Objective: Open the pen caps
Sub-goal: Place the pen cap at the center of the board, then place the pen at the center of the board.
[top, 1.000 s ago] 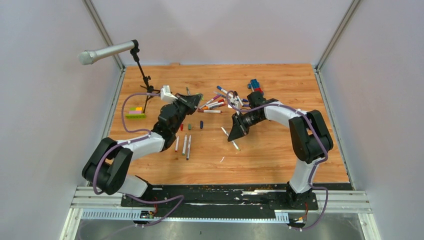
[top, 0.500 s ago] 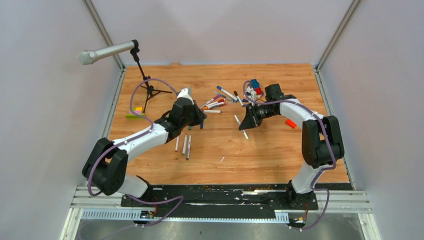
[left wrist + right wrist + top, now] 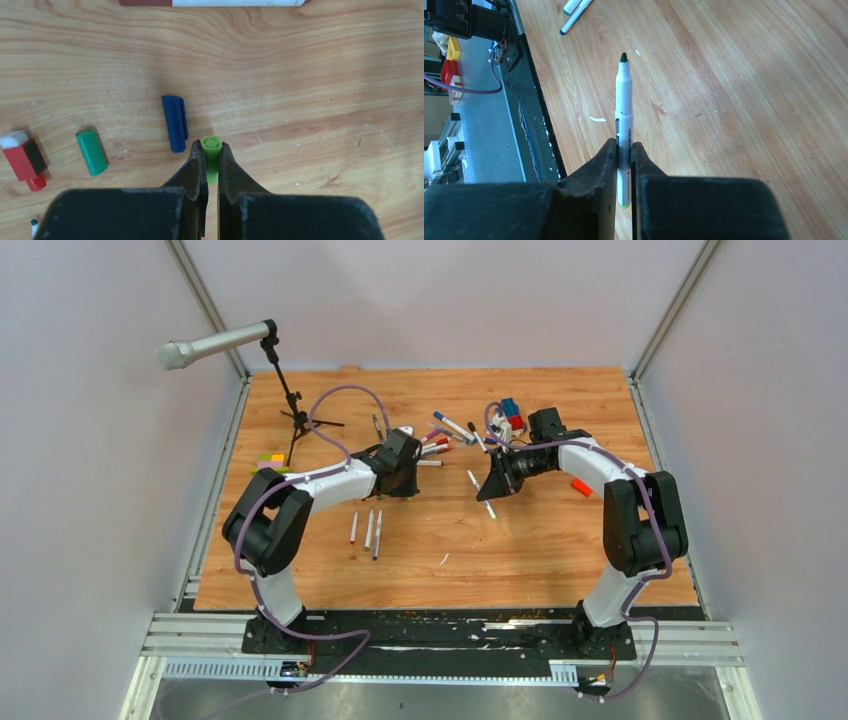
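In the left wrist view my left gripper (image 3: 210, 149) is shut on a light green pen cap (image 3: 211, 144), held close above the wood. Beside it lie a blue cap (image 3: 175, 123), a dark green cap (image 3: 91, 152) and a red cap (image 3: 22, 159). My right gripper (image 3: 624, 146) is shut on an uncapped white pen (image 3: 624, 100) with a green tip, pointing away from the camera. From above, the left gripper (image 3: 404, 484) and right gripper (image 3: 491, 486) face each other mid-table. A pile of pens (image 3: 438, 446) lies behind them, and three pens (image 3: 368, 528) lie near the front.
A microphone (image 3: 215, 343) on a tripod (image 3: 300, 420) stands at the back left, with a green-yellow brick bar (image 3: 268, 464) near it. A blue-and-red stack of toy bricks (image 3: 512, 411) sits behind the right gripper and an orange block (image 3: 581, 487) to its right.
The left arm has swung right and lowered its gripper over the loose caps. The right gripper moved back and right with its pen, then held still.
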You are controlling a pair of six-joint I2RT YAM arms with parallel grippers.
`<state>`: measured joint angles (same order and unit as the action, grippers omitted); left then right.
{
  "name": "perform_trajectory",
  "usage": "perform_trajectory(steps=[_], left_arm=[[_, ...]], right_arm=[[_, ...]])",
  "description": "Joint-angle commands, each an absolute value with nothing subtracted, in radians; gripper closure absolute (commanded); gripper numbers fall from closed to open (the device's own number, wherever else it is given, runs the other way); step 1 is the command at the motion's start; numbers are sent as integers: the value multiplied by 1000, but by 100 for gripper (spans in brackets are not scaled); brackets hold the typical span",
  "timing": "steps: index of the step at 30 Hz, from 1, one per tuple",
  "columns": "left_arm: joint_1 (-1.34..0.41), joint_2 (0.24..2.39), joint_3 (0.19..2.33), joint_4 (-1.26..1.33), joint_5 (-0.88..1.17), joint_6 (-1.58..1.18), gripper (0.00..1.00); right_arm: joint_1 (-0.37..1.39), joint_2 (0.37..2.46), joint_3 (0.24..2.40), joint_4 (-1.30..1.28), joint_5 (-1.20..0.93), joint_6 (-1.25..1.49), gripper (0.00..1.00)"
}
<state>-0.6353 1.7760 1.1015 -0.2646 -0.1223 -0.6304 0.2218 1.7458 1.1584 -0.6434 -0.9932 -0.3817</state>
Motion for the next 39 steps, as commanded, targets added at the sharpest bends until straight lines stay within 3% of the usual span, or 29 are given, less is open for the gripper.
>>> perform_trajectory(steps=[1,12,18,24,31,36,39], left_arm=[[-637,1808,1182,-291,-129,-586,96],[-637,1885,1234,-326,-149,-568,85],[-637,1877,1229,-333,-158,-566,70],[-637,1836,1229,-343,-154,-569,69],[-637,1674,1181,-348,-165,-562,66],[-637,1507,1065,-330,-172,-534,55],[-637,1388,972,-333,-197,-518,49]], right_arm=[[223,1720,1165,-620,-1008,-382,100],[223,1720,1162,-615,-1022,-375,100],[228,1718,1142,-575,-1056,-329,100],[240,1714,1121,-536,-1083,-273,100],[260,1687,1044,-381,-1095,-84,100],[326,1680,962,-181,-1036,167,100],[425,1675,931,-127,-860,327,100]])
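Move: The left hand still holds the light-green pen cap; its resting spot on the board is about 3 cm below and 1 cm ahead. From this hand the blue cap lies some 2 cm ahead and 2 cm left, the dark-green cap 1 cm ahead and 7 cm left, and the maroon pen 8 cm ahead and 2 cm right, all at board height. From the right hand the spot is roughly 14 cm left, 2 cm ahead and 9 cm below. Left lowers the green cap 2 cm, opens, rises about 9 cm; right carries its pen left and back. ##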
